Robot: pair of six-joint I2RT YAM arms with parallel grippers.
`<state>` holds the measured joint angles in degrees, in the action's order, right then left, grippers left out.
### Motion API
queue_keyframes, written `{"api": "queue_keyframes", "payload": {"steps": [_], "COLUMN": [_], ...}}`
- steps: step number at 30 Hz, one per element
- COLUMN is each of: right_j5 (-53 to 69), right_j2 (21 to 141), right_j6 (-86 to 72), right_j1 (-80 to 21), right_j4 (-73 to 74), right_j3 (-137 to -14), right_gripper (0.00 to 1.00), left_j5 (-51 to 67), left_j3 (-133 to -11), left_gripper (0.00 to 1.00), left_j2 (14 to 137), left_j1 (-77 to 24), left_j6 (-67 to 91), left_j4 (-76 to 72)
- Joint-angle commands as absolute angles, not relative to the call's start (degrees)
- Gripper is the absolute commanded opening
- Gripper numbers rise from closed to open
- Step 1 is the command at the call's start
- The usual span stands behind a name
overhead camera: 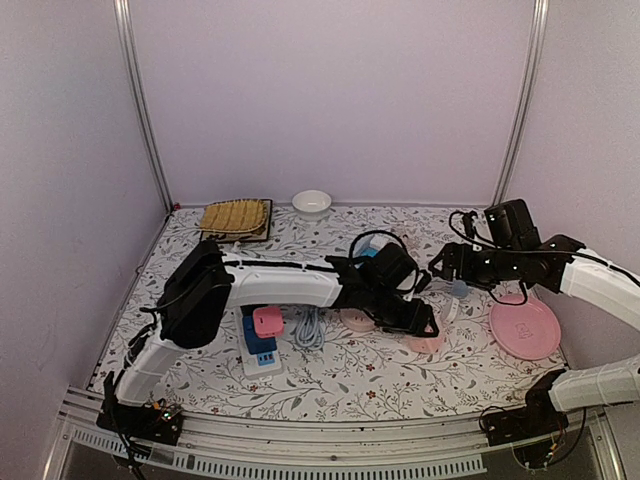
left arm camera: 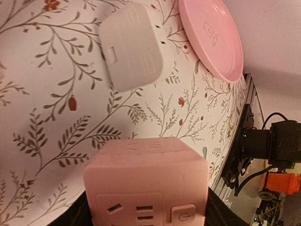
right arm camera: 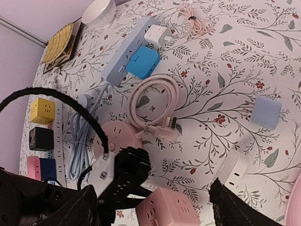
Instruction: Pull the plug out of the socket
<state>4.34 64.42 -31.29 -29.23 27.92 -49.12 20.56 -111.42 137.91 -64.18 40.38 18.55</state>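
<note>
The socket is a pink cube (left arm camera: 146, 169) with slots and a button on its near face. My left gripper (left arm camera: 146, 209) is shut on it, dark fingers against both sides, just above the floral table cloth. The same cube (right arm camera: 169, 209) shows under the left gripper (right arm camera: 127, 174) in the right wrist view. A white plug block (left arm camera: 131, 47) lies flat on the cloth, apart from the cube and beside the pink plate (left arm camera: 211, 37). My right gripper (right arm camera: 153, 188) hangs open above them, nothing between its fingers. Overhead, it (overhead camera: 448, 268) sits just behind the white plug (overhead camera: 450, 308).
A round pink socket (right arm camera: 117, 136) with a coiled pink cable (right arm camera: 155, 101) lies close by. A blue power strip (right arm camera: 124, 52), a light-blue cube (right arm camera: 265, 112), a white strip with coloured cubes (overhead camera: 262, 340), a white bowl (overhead camera: 311, 202) and a woven mat (overhead camera: 236, 217) are also on the table.
</note>
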Motion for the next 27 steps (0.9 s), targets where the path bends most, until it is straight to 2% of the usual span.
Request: {"api": "queue_keyframes", "payload": {"steps": [1,3,10,12,18,27], "right_j5": [1.81,1.84,1.98,2.02,2.18,2.89], "right_j2": [62.0,61.39,60.05,60.11,62.03,66.03], "right_j6": [-32.82,-33.24,-33.75,-33.75,-33.6,-32.41], "right_j1": [-29.11,-29.1,-29.11,-29.15,-29.1,-29.09], "right_j4": [31.18,31.74,32.8,32.78,32.38,31.3], "right_j3": [-47.97,-47.5,-46.22,-46.15,-47.11,-49.36], "right_gripper": [0.83,0.83,0.84,0.84,0.83,0.84], "left_j5": [22.59,22.95,20.19,18.99,13.82,6.32], "left_j3": [-119.55,-120.89,-119.62,-119.02,-117.93,-117.97], "left_gripper": [0.44,0.49,0.77,0.83,0.85,0.81], "left_j2": [141.52,142.54,141.77,141.07,138.38,135.99], "left_j1": [-66.01,-66.46,-67.21,-67.31,-67.24,-66.31], "left_j6": [36.58,36.51,36.79,36.83,35.64,33.79], "left_j4": [22.88,23.11,23.61,24.04,26.32,32.41]}}
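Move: In the left fingers the pink socket cube is still gripped low over the table; its put-down spot is about 3 cm back, 2 cm right and 4 cm down. From this hand the white adapter lies some 8 cm ahead and 6 cm right, the round pink base 4 cm ahead and 15 cm left, both about 5 cm lower. From the open right hand the cube is roughly 6 cm back, 2 cm left and 11 cm below. Setting the pink cube down, the left hand slides it about 3 cm back and to the right, sinks a touch, then opens its fingers wider and lets go; it eases some 3 cm forward and left again, tilting slightly. The right hand, open and empty, goes about 2 cm back and 1.5 cm right, then sinks, 3 cm lower in all, coming closer to the cube. ##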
